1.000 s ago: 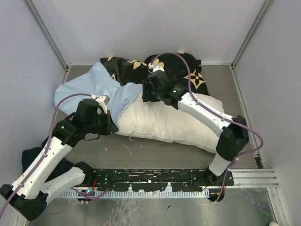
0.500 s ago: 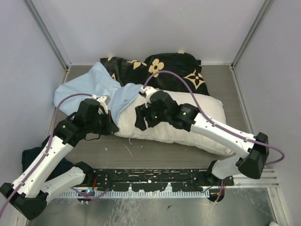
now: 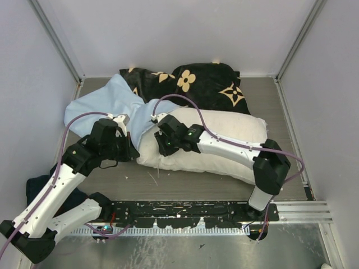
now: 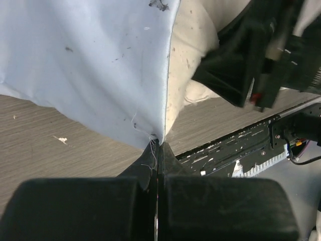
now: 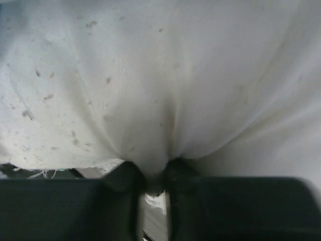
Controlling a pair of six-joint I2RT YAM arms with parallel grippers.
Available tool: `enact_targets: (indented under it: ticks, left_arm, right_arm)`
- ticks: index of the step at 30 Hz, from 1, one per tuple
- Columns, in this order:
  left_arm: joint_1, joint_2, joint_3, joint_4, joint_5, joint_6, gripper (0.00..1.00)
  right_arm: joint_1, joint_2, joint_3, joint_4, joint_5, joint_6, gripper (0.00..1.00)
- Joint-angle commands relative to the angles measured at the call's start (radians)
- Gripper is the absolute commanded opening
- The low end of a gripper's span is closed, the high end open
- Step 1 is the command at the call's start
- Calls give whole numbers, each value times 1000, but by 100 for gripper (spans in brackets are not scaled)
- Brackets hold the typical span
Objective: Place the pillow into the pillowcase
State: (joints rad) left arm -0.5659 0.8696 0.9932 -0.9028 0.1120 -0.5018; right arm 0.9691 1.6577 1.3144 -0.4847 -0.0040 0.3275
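Note:
The cream-white pillow point(image 3: 230, 137) lies across the middle of the table, its left end next to the open edge of the light blue pillowcase point(image 3: 104, 101). My left gripper point(image 3: 132, 149) is shut on the pillowcase's hem; in the left wrist view the blue fabric point(image 4: 90, 65) rises out of the closed left gripper point(image 4: 158, 145), with the pillow point(image 4: 188, 55) just behind it. My right gripper point(image 3: 161, 147) sits at the pillow's left front corner. In the right wrist view the right gripper point(image 5: 156, 168) pinches a fold of pillow fabric point(image 5: 165, 75).
A black cloth with tan flower motifs point(image 3: 205, 84) lies bunched behind the pillow at the back wall. A dark cloth point(image 3: 35, 188) lies at the left near edge. The black base rail point(image 3: 185, 213) runs along the front. Walls close in on three sides.
My right arm swung from the pillow's back edge forward and left to its left front corner, and its jaws closed on the pillow fabric. The left arm has not moved.

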Motion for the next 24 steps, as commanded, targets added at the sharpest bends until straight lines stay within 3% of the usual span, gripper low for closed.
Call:
enact_targets:
  ticks: [1,10,24]
  left_arm:
    - [-6,-20,53,-2,23,-1,0]
    - [-6,-21,88,-31,28,15,0]
    - [-6,52,177,-35,81,1,0]
  right_arm:
    - [-4,78,78,108,81,-3,3]
    - [-62,-24,206,133,191,9,1]
    - [-106,5,358,223,284,28,1]
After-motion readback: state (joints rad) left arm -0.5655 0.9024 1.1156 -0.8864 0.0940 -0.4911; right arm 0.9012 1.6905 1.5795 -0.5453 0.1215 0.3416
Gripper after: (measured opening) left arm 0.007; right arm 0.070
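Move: The pillow's left end bulges right at the right hand's fingertips, some 1 cm below the point between them. From that hand, the pillowcase's mouth edge is centred about 4 cm left and 8 cm farther out, while the pillow's middle is roughly 16 cm right and 5 cm ahead. The left hand already pinches the mouth's near corner; from it the pillow's left end lies some 10 cm right, 5 cm ahead and 7 cm lower. The pillow's left end is pinched by the right fingers, which close from half open while dipping about 1.5 cm; they then haul the cloth up some 10 cm and forward about 6 cm, along the pillowcase's mouth, the wrist turning roughly 10 degrees clockwise. The left hand keeps its pinch on the mouth corner and lifts it about 4 cm, easing slightly forward. ##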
